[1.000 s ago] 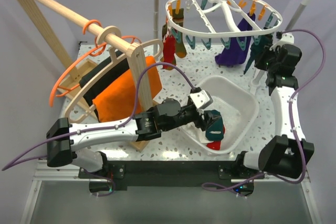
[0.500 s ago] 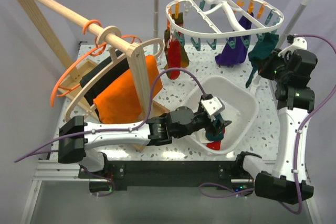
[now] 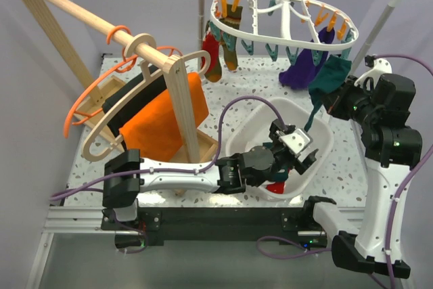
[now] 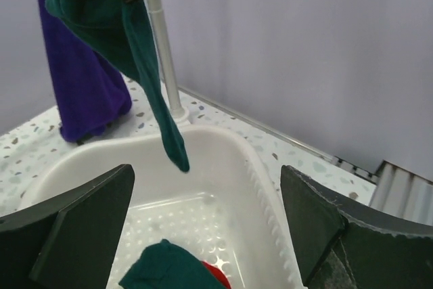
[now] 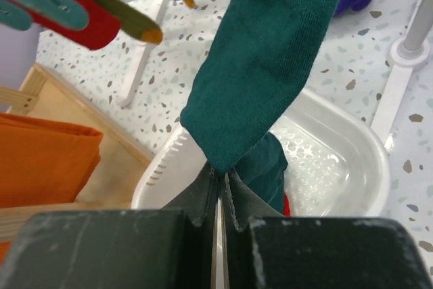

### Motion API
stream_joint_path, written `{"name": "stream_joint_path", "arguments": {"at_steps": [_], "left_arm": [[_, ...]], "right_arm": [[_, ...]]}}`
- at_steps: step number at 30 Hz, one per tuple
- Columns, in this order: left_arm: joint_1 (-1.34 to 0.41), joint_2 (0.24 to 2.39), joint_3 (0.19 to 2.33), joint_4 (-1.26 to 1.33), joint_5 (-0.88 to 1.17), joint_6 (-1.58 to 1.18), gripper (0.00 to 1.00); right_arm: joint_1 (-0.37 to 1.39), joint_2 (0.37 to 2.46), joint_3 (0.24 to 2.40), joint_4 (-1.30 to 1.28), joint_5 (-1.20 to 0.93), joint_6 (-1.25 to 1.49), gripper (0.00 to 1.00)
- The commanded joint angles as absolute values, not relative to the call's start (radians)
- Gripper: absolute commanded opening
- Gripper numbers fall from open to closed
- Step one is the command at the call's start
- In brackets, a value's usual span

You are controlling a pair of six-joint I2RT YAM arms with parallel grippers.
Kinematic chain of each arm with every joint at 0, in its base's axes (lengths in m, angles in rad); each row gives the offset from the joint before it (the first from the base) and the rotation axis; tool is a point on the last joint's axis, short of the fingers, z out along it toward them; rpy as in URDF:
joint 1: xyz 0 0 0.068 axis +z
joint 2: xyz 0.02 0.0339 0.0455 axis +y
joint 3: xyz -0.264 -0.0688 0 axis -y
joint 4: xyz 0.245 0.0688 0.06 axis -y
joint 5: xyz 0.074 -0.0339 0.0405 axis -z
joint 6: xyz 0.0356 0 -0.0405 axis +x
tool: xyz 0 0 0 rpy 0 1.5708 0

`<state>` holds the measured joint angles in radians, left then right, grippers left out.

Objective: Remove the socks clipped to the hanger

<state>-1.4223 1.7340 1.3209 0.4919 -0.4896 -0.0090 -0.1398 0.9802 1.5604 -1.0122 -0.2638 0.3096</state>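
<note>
The white oval hanger (image 3: 284, 24) hangs tilted from the rail. A red sock (image 3: 211, 55), a brown-striped sock (image 3: 232, 55) and a purple sock (image 3: 302, 69) hang from its clips. My right gripper (image 5: 220, 181) is shut on the lower part of a dark green sock (image 5: 270, 59), which runs up to the hanger's right rim. In the top view that gripper (image 3: 330, 97) is just below the rim. My left gripper (image 4: 203, 228) stands open over the white basin (image 4: 270, 187), nothing between its fingers (image 4: 74, 235). A green sock (image 4: 169, 269) and a red one lie in the basin.
A wooden rack (image 3: 101, 25) with coat hangers and an orange cloth (image 3: 162, 120) fills the left side. The rail's white post (image 4: 166, 65) stands just behind the basin. The basin (image 3: 247, 133) sits at centre right on the speckled table.
My left gripper has opened and moved right over the basin, leaving a green sock in it. My right gripper has pulled the dark green sock up and toward the front, tilting the hanger.
</note>
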Motion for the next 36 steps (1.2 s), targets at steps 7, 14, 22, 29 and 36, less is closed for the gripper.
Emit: {"name": "stream_joint_path", "arguments": {"at_steps": [7, 14, 22, 29, 36], "left_arm": [[-1.39, 1.907, 1.561, 0.546, -0.675, 0.115, 0.9], [-1.358, 1.95, 1.618, 0.534, -0.623, 0.141, 0.29], [-1.358, 1.879, 1.571, 0.502, -0.6, 0.13, 0.0], [-1.358, 1.756, 1.456, 0.505, -0.511, 0.078, 0.0], [-1.358, 1.7, 1.407, 0.497, -0.473, 0.052, 0.0]], "right_arm": [[-0.124, 0.942, 1.615, -1.098, -0.382, 0.36, 0.0], [-0.118, 0.927, 1.624, -1.12, -0.405, 0.36, 0.0], [-0.117, 0.974, 1.672, -1.114, -0.376, 0.324, 0.32], [-0.117, 1.143, 1.871, -1.134, -0.233, 0.285, 0.59], [-0.118, 1.314, 2.084, -1.108, -0.183, 0.272, 0.66]]}}
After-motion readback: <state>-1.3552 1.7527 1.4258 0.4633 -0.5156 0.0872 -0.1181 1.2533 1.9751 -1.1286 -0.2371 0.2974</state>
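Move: The dangling tip of the teal sock, which the right fingers hold farther up, is about 8 cm ahead of the open left hand, 4 cm to its right and 2 cm higher. The white tub's middle is some 7 cm ahead of the left hand, 22 cm down. From the right hand, the left fingers lie roughly 8 cm back, 6 cm left and 12 cm below; the teal clip is about 9 cm ahead, 3 cm right, 8 cm up, and the purple sock hangs straight ahead, some 15 cm off. The left fingers shut on the teal sock's dangling end after reaching about 7 cm forward, while the right hand draws the sock a few centimetres back and left to meet them. The right fingers then open, let go, and go forward, up and right towards the teal clip at the hanger's rim; the left hand, keeping its pinch, eases up, left and back. ##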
